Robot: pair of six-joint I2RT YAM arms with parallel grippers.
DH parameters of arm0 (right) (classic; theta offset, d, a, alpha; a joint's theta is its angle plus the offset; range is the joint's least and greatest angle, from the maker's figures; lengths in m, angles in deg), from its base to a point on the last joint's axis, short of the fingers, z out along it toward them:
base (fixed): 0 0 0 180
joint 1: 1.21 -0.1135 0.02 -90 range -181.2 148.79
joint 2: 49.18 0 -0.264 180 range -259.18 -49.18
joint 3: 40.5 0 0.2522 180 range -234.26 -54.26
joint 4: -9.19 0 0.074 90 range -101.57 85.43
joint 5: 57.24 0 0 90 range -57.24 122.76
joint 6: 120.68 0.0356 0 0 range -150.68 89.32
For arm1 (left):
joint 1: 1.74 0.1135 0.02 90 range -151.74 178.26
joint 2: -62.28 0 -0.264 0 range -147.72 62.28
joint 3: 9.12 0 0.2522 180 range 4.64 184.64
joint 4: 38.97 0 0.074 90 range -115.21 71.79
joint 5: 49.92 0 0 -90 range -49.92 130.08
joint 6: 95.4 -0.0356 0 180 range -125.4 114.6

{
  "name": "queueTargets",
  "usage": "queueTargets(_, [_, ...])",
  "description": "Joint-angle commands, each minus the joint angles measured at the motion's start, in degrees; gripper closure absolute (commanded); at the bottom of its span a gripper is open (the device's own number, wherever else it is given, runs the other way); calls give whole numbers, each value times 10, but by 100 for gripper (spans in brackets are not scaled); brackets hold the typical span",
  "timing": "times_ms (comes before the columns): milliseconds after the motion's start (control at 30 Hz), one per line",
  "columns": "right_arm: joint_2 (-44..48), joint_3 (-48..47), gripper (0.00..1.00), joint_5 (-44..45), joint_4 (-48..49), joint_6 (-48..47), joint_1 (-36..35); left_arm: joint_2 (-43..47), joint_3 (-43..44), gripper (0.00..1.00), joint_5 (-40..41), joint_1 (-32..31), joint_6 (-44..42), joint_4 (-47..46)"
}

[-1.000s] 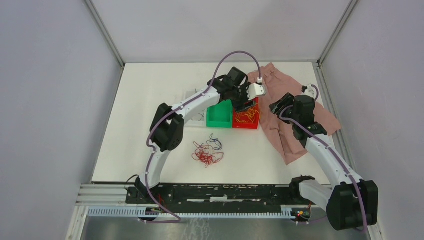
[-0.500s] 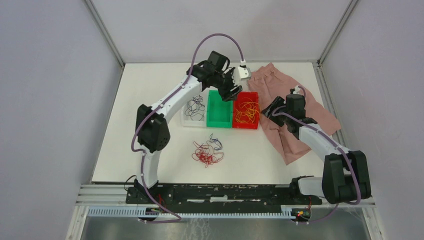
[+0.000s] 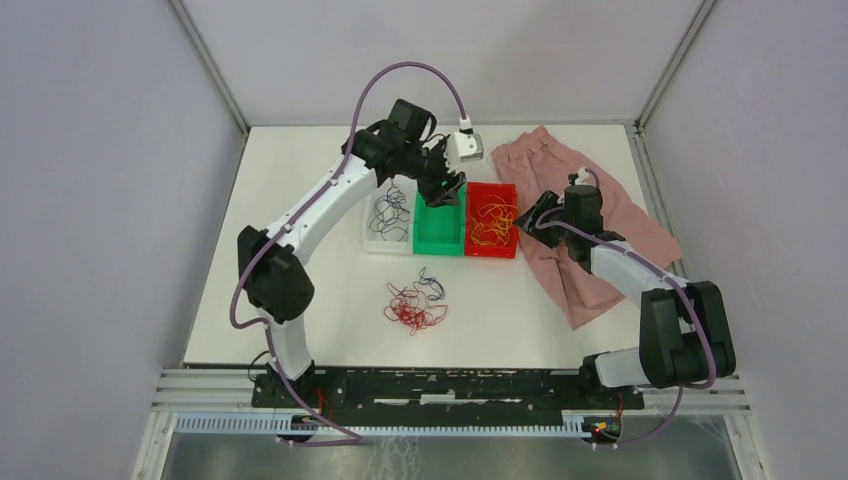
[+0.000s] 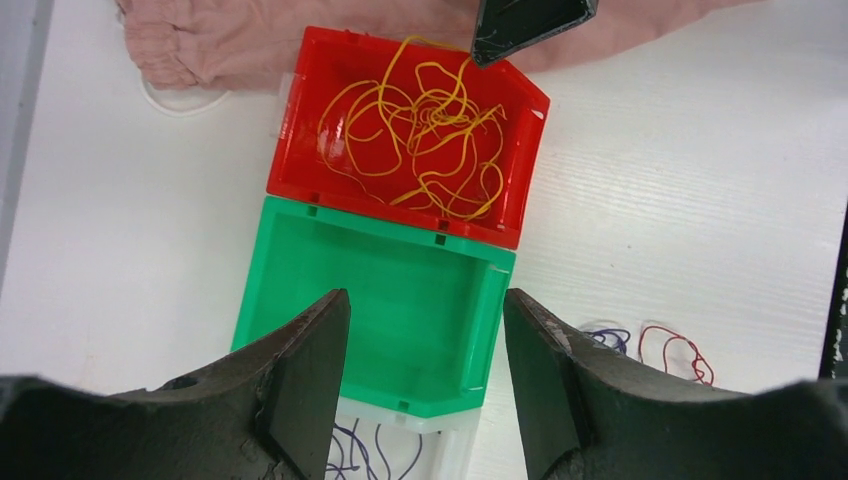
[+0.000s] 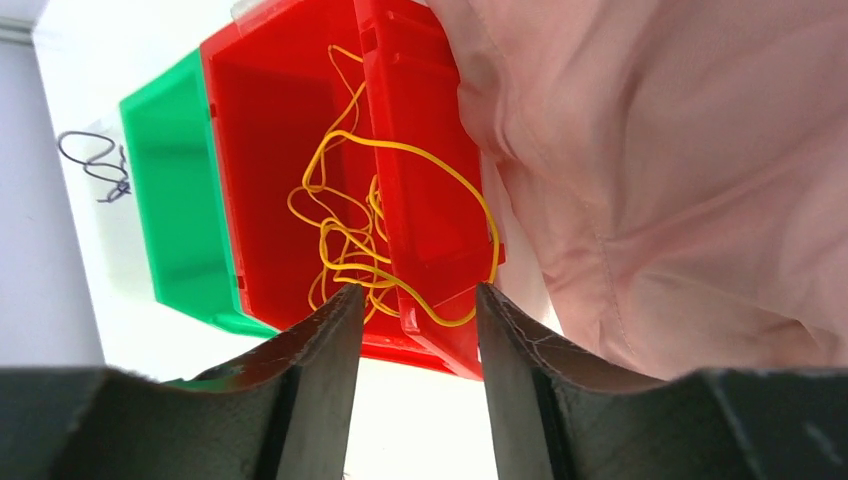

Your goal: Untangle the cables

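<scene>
A loose tangle of red and purple cables [image 3: 415, 302] lies on the white table in front of three bins. Orange-yellow cables [image 4: 425, 130] fill the red bin [image 4: 300, 130], and one loop [image 5: 470, 235] hangs over its wall. Purple cables [image 3: 388, 213] lie in the clear bin [image 3: 372, 243]. My left gripper [image 4: 425, 310] hovers open over the bare floor of the green bin [image 4: 262, 270], holding nothing. My right gripper [image 5: 418, 300] is open beside the red bin's right edge, with that wall and the yellow loop just beyond its fingertips.
A pink cloth [image 3: 600, 235] is spread on the table right of the red bin [image 3: 505, 250], under my right arm. The three bins stand side by side, touching. Grey walls enclose the table on three sides.
My left arm has swung left, from over the red bin to over the green bin. My right gripper has moved left, up to the red bin's right edge, and narrowed slightly.
</scene>
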Motion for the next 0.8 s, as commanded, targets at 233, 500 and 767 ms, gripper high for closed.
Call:
queueTargets(233, [-29,-72,65,56,-36,-83,-52,64,-36,36,-16,4,30,-22])
queueTargets(500, [-33,-109,92,119,-90,-132,-86,89,-55,36,-20,17,32,-28])
queueTargets(767, [-31,-147,100,177,-131,-177,-129,112,-81,36,-29,36,32,-38])
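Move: The yellow cable lies in the red box, its middle some 6 cm to the right hand's left, 2 cm ahead and 5 cm lower, with one loop hanging over the box's right wall towards the fingers. The green box is about 18 cm left and 2 cm ahead; the pink cloth spreads about 13 cm to the right, level with the hand. From the left hand, that cable is roughly 13 cm right, 3 cm back and 18 cm below. The right hand eases about 3 cm left towards the yellow cable at the right wall of the red box, staying near its height with a slight lift at the end, while the wrist rolls its left side down some 20 degrees with a little counter-clockwise turn and the half-open fingers close fully, pinching yellow strands at their tips and nudging the box wall leftwards. The left hand, empty and open, dips slightly, then rises and drifts about 3 cm left, away from the red box and back over the green one. ##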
